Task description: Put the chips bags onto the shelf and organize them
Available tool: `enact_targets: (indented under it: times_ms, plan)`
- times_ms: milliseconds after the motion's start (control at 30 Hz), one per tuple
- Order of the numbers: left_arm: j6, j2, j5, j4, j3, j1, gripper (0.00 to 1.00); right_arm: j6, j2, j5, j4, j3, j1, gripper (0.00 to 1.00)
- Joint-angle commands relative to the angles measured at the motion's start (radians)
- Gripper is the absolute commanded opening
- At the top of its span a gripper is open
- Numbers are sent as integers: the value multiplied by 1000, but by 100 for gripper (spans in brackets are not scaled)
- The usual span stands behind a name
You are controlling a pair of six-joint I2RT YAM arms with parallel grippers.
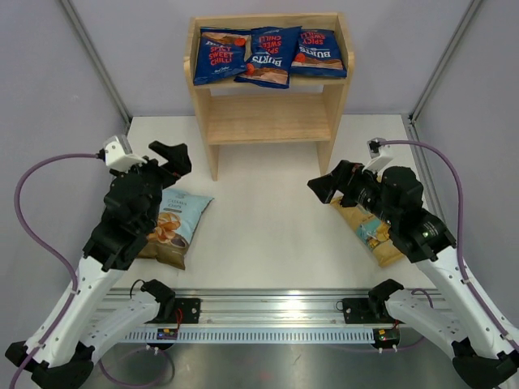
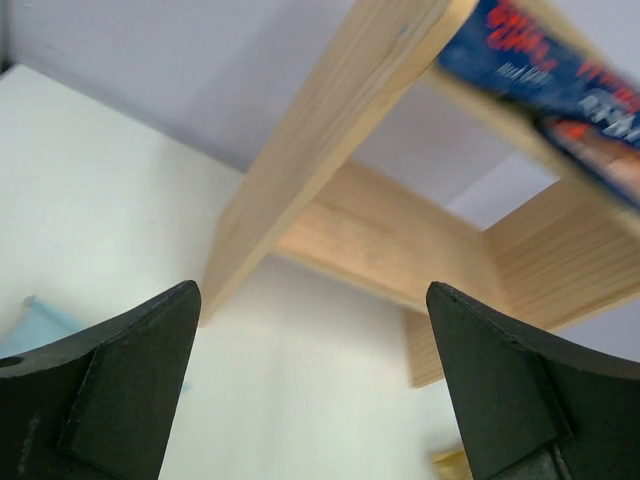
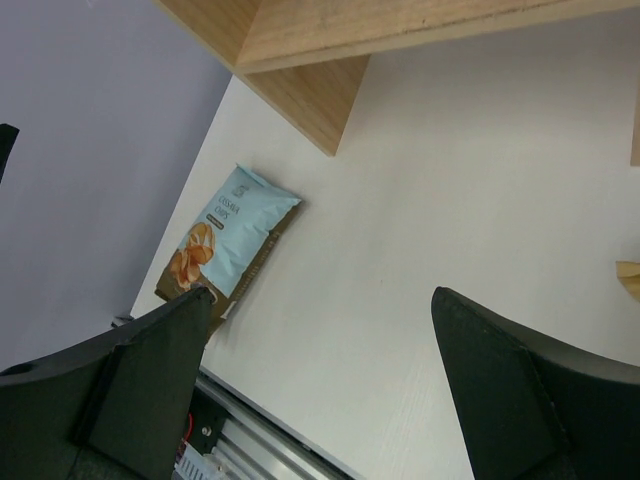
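Observation:
Three dark blue chips bags (image 1: 268, 53) lie side by side on the top tier of the wooden shelf (image 1: 268, 121). A pale blue bag (image 1: 177, 223) lies flat on the table at the left, partly under my left arm. My left gripper (image 1: 173, 160) hovers open and empty beyond it, facing the shelf (image 2: 330, 130), with a dark blue bag (image 2: 560, 70) above. A tan-yellow bag (image 1: 369, 231) lies at the right, mostly hidden under my right arm. My right gripper (image 1: 322, 186) is open and empty above the bare table, and the pale blue bag (image 3: 225, 240) shows beyond it.
The shelf's lower tier (image 1: 272, 117) holds nothing. Grey walls close off the table at the left, right and back. The metal rail (image 1: 268, 312) with both arm bases runs along the near edge.

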Motion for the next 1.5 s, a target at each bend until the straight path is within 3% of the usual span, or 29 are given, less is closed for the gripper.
enact_targets:
  times_ms: [0, 233, 367, 467, 500, 667, 833, 1000, 1067, 1100, 1167, 1333, 1467]
  plan:
    - [115, -74, -65, -45, -109, 1, 99, -22, -20, -47, 75, -59, -2, 99]
    - [123, -133, -81, -180, -209, 3, 99, 83, -61, -154, 298, -301, 0, 99]
    - [123, -111, -65, -260, -247, 27, 99, 123, -58, -195, 368, -353, -2, 99]
    - [201, -90, 63, -248, -278, 146, 99, 131, -46, -254, 411, -380, -2, 99]
    - [271, -64, 200, -245, -276, 179, 99, 125, -46, -271, 421, -387, -2, 99]
    - [399, 65, 540, -315, -197, 372, 99, 45, -44, -362, 425, -381, -2, 99]
    - [510, 225, 731, -407, -85, 555, 99, -36, -40, -465, 408, -370, -2, 99]
    - [572, 439, 698, -456, 10, 693, 99, -10, -15, -638, 494, -392, -2, 99]
    - [573, 628, 834, -499, 96, 809, 99, 7, -6, -727, 548, -403, -2, 99]
    - [583, 690, 1037, -504, 118, 835, 99, 14, -3, -741, 554, -407, -2, 99]
    - [586, 767, 1145, -511, 167, 891, 99, 19, -4, -748, 550, -410, -2, 99]
    - [553, 856, 1223, -456, 141, 1003, 99, 31, -53, -768, 579, -441, 1, 99]
    - [557, 913, 1277, -433, 100, 1018, 99, 39, -70, -789, 597, -444, 11, 99]
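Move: The cassava chips bag lies flat on the table about 37 cm below my left hand, some 8 cm to its left and 3 cm back. From the same hand, the shelf's left panel stands about 20 cm ahead, 2 cm right and 15 cm lower; the leftmost Burts bag sits 24 cm ahead, 10 cm right, 5 cm higher. From my right hand the cassava bag is about 43 cm left, 2 cm ahead and 30 cm down; the yellow bag is level fore and aft, 23 cm right, 31 cm down. I sink my open left hand about 30 cm from in front of the shelf, swinging it some 15 cm left and lastly a little forward, tipping the fingers from level to steeply down, so it comes in over the table by the cassava bag's far left corner. Meanwhile my open right hand drops, then draws back and left, turning about 40 degrees counter-clockwise towards that bag's side. ##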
